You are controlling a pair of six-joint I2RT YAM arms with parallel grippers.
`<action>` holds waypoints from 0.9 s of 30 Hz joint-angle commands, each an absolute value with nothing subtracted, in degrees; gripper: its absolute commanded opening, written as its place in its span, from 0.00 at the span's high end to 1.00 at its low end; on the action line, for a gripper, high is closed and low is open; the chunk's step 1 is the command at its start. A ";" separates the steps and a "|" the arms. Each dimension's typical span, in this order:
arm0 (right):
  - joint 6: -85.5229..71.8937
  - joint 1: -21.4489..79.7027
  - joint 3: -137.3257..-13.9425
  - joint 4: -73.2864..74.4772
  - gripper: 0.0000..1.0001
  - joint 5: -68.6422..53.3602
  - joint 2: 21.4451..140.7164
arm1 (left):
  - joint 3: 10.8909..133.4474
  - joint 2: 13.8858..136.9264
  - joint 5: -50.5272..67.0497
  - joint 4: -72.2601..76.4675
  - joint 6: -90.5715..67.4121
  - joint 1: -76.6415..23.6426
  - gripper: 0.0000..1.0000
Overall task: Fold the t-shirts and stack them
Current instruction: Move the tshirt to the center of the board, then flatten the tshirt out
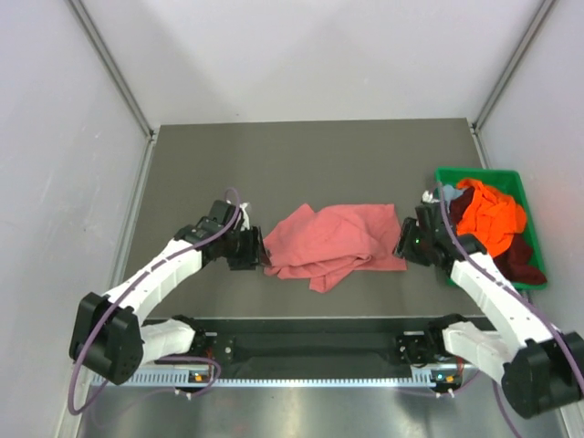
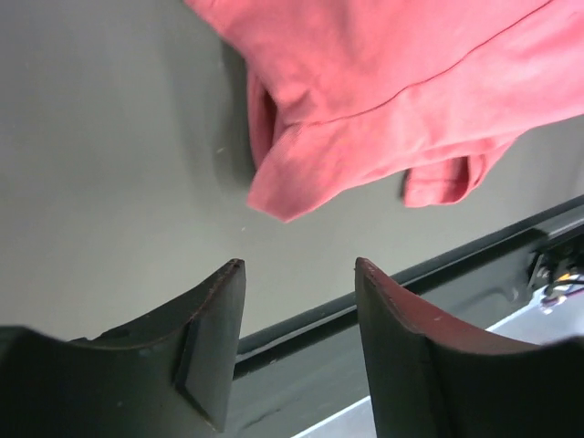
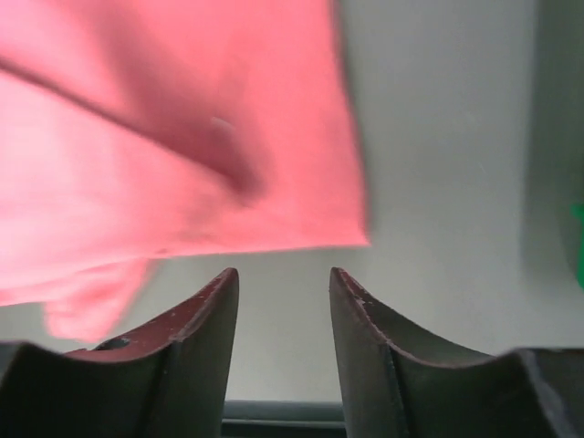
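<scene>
A salmon-pink t-shirt (image 1: 333,242) lies crumpled in the middle of the table, between both arms. My left gripper (image 1: 262,253) sits just off its left edge, open and empty. In the left wrist view the shirt (image 2: 383,82) lies beyond the gripper (image 2: 299,265), its sleeve corner a short way from the fingertips. My right gripper (image 1: 401,245) is at the shirt's right edge, open and empty. In the right wrist view the pink cloth (image 3: 173,137) ends just ahead of the gripper (image 3: 283,272). An orange t-shirt (image 1: 491,219) and a dark maroon one (image 1: 520,257) lie in the bin.
A green plastic bin (image 1: 525,187) stands at the table's right edge, close behind my right arm, with a bit of bluish cloth (image 1: 449,193) at its left corner. The table's near edge rail (image 2: 438,269) runs just below the left gripper.
</scene>
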State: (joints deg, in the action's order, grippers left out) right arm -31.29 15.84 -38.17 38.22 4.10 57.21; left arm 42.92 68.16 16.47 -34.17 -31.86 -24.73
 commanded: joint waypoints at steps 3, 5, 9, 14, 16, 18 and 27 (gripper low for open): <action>-24.36 17.39 -46.73 23.66 0.53 -5.35 56.59 | 44.12 67.23 13.62 -30.07 -35.94 -22.43 0.42; -20.24 18.54 -52.60 19.61 0.53 -9.22 63.96 | 43.08 67.85 14.67 -28.13 -36.82 -19.79 0.42; -14.25 23.80 -65.86 18.81 0.54 -13.27 79.42 | 40.00 67.59 19.24 -23.30 -40.07 -14.78 0.43; -9.32 28.21 -86.08 25.03 0.54 -13.19 101.04 | 39.02 67.15 21.27 -21.80 -40.43 -11.17 0.44; -8.18 29.44 -90.94 26.97 0.55 -12.13 109.22 | 39.11 66.45 21.10 -21.97 -40.17 -10.90 0.44; -6.95 30.84 -96.49 28.74 0.55 -11.61 113.71 | 39.11 65.40 20.48 -22.23 -39.99 -10.55 0.44; -1.41 36.29 -104.59 31.99 0.56 -4.84 126.82 | 37.97 61.97 18.72 -22.32 -39.90 -10.28 0.46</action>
State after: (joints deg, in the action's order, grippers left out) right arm -3.70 34.41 -100.84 30.37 -8.29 126.17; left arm 38.61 63.70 19.51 -24.95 -39.38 -10.57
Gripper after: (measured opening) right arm 0.439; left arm 0.546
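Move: From my right hand, the t-shirt's far-left corner lies about 19 cm ahead, 25 cm left and 5 cm below. The cloth's far-right corner is some 20 cm ahead and 2 cm right, its near-right corner about 1 cm ahead and 4 cm right. From my left hand, that far-left corner is roughly 22 cm ahead and 14 cm right; the shirt's nearest left tip is only 3 cm ahead and 3 cm right, 5 cm below. I arc my right hand over the t-shirt, some 25 cm left and 20 cm forward, rising nearly 10 cm before coming down about 13 cm onto the far-left corner's place, fingers staying half open and wrist turning near 50 degrees counter-clockwise. My open left hand eases about 5 cm forward and 4 cm left, away from the near-left tip, turning some 20 degrees counter-clockwise. ##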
